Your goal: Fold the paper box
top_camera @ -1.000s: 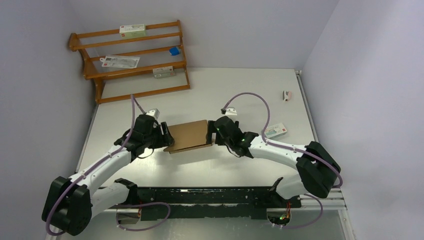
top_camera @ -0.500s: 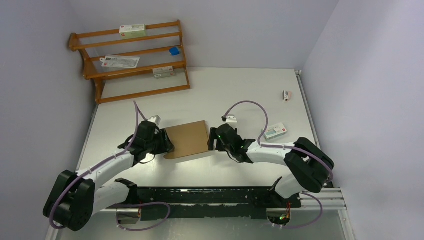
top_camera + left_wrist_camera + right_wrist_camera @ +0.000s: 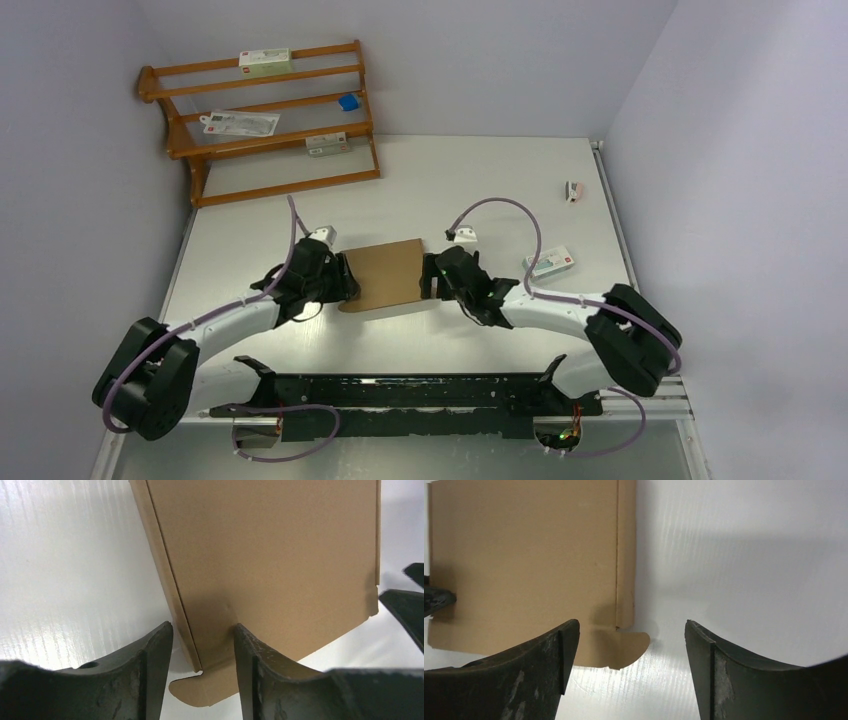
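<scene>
The paper box is a flat brown cardboard mailer lying closed on the white table between both arms. My left gripper is at its left edge. In the left wrist view the box fills the upper frame, and the left gripper is open astride its near side wall: one finger lies over the lid, the other stands off over the table. A rounded tab sticks out below. My right gripper is at the right edge, open wide over the box's corner tab.
A wooden rack stands at the back left with white cartons and a blue item on it. A white carton lies on the table right of the right arm, and a small object is near the right wall.
Both grippers have narrowed somewhat. The left arm has reached forward and right along the box's left edge. The box has shifted slightly and sits flatter on the table.
</scene>
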{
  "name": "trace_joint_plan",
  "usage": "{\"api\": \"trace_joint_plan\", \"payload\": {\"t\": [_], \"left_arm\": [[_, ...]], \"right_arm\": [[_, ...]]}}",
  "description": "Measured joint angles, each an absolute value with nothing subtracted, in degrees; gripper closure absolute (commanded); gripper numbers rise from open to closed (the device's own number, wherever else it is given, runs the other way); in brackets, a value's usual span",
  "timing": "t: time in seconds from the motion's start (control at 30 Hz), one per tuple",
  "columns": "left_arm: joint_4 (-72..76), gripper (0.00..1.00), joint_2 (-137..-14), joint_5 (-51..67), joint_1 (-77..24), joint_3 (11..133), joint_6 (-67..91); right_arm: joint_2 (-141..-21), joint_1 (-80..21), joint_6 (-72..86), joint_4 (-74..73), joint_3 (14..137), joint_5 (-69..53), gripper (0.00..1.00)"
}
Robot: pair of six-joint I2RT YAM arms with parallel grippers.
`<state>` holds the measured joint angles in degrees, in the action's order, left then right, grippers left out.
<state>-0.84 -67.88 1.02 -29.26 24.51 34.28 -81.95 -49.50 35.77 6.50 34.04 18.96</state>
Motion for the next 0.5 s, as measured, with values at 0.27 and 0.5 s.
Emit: {"api": "trace_joint_plan", "payload": {"t": [0.27, 0.5], "left_arm": [[-7.46, 0.26, -62.39, -4.05, -29.41, 28.62, 33.43], [-15.29, 0.03, -50.19, -10.17, -28.80, 35.55, 32.80]], "right_arm": [[-73.25, -50.13, 22.09, 5.04, 34.48, 18.90, 0.01], [-71.53, -56.29, 4.71, 7.03, 34.79, 15.07, 0.00]]}}
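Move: The closed paper box has its middle about 3 cm ahead and 7 cm to the right of the left hand, a couple of centimetres below its hand point. From the right hand, the paper box is about 3 cm ahead and 9 cm to the left, and 3 cm lower. Its untucked front flap lies about 3 cm back and 8 cm left of the right hand, and the green-white carton stands some 5 cm ahead and 22 cm to the right. The left hand comes free of the paper box's near left corner, rising slowly and then fast for about 12 cm while drifting a little left and forward, its fingers spreading to nearly wide open and its pitch lifting. The right hand climbs about 6 cm off the near right corner with its fingers opening fully, then swings left and back above the right end of the front flap, turning some 25 to 30 degrees counter-clockwise and tipping its fingers up towards the level. ##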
